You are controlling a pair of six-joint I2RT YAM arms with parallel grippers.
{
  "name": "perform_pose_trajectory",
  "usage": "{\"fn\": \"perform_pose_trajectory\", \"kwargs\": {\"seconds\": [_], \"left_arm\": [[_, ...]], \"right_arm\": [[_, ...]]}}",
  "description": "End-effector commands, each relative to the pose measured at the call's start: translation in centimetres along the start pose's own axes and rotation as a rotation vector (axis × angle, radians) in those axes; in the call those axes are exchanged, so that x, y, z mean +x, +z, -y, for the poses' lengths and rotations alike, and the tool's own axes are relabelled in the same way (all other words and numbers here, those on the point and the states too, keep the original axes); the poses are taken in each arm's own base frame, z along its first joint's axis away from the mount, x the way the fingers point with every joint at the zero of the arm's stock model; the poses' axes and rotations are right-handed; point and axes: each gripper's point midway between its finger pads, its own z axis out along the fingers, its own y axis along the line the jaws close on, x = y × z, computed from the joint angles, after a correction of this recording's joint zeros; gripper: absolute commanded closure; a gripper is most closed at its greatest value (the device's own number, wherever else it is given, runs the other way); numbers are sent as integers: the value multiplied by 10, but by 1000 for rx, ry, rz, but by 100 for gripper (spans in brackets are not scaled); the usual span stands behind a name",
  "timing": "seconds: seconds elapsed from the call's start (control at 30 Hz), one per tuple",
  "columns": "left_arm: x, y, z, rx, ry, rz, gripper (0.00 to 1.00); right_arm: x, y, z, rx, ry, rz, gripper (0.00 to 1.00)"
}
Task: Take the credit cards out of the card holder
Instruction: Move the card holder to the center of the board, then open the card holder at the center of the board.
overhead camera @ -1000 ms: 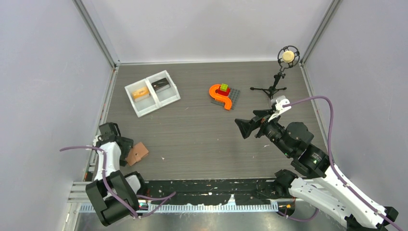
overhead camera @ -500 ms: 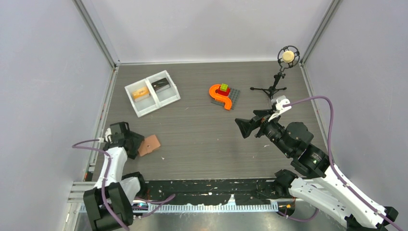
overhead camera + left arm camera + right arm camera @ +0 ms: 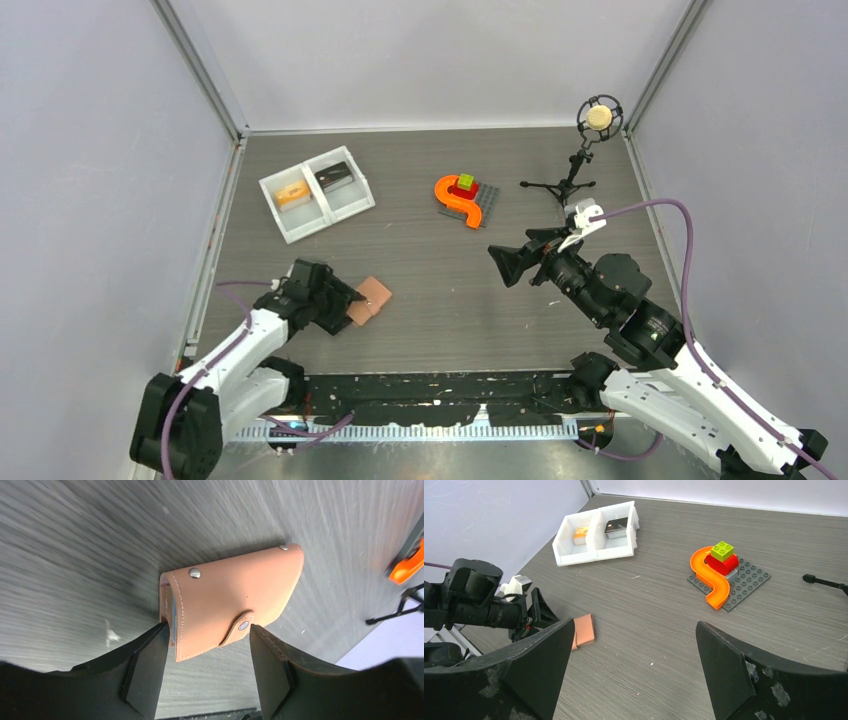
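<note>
The card holder is a closed salmon-brown wallet with a snapped side tab, at the front left of the table. In the left wrist view the card holder sits between the fingers of my left gripper, which press on its side edges and are shut on it. Seen from above, my left gripper is just left of it. The credit cards are hidden inside the closed holder. My right gripper hovers wide open over the middle right, holding nothing. In its own view my right gripper faces the open middle of the table.
A white two-compartment tray at the back left holds an orange item and a dark item. An orange curved toy on a grey brick plate lies mid-back. A microphone on a small tripod stands at the back right. Walls close in three sides.
My left arm has swung from the table's left edge toward the centre, taking the card holder with it. Its jaws narrowed on the holder. The right arm has not moved.
</note>
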Motion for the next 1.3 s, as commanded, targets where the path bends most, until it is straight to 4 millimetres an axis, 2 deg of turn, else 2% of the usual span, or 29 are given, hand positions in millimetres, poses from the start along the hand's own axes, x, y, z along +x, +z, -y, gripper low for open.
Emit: {"fn": "perform_pose_trajectory", "kwargs": {"seconds": [0.0,0.1,0.2,0.33,0.47,0.53,0.63,0.7,0.9,1.1,1.17,1.27], "left_arm": [[32,-3,3,-49,34,-60,38],[42,-11,18,-22,103,-61,38],[39,-17,28,-1,173,-34,38],[32,-24,30,1,276,-8,33],[12,-37,34,9,448,76,32],[-4,-50,42,21,538,127,33],[-28,-63,42,18,585,164,33],[-37,-66,40,50,566,151,33],[-47,-78,39,129,568,124,35],[-66,-96,29,49,584,229,35],[-69,-99,29,49,578,251,34],[-71,-99,28,46,572,265,33]], "right_arm": [[-7,4,-3,1,22,26,0],[-1,8,-1,19,36,-10,6],[12,14,0,44,64,-80,15],[30,27,-9,31,105,-179,27],[47,41,-20,8,183,-252,40],[63,51,-25,7,226,-302,44],[79,61,-37,0,277,-346,46],[92,69,-45,10,275,-378,48],[131,96,-83,22,245,-473,49],[169,122,-118,84,242,-534,52],[190,131,-127,94,235,-566,53],[199,142,-142,92,237,-577,53]]}}
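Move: The card holder lies flat just off the left fingertips, its middle about 4 cm to the right, 2 cm ahead and 2 cm lower. From the left hand, the white tray stands some 29 cm ahead and 13 cm left. The high, open right hand has the holder roughly 27 cm to its left, 3 cm ahead and 28 cm below; the toy slide is about 29 cm ahead of that hand, 4 cm left and 26 cm down. The left fingertips, at the card holder's near-left end, come free of it: the hand runs on about 5 cm right and slightly back, then reverses, rising some 9 cm and withdrawing leftward, tilting as it goes. Meanwhile the right hand sweeps about 20 cm left and 18 cm down towards the holder's right side, tipping its fingers down some 35 degrees and narrowing them to half open, still short of contact. ##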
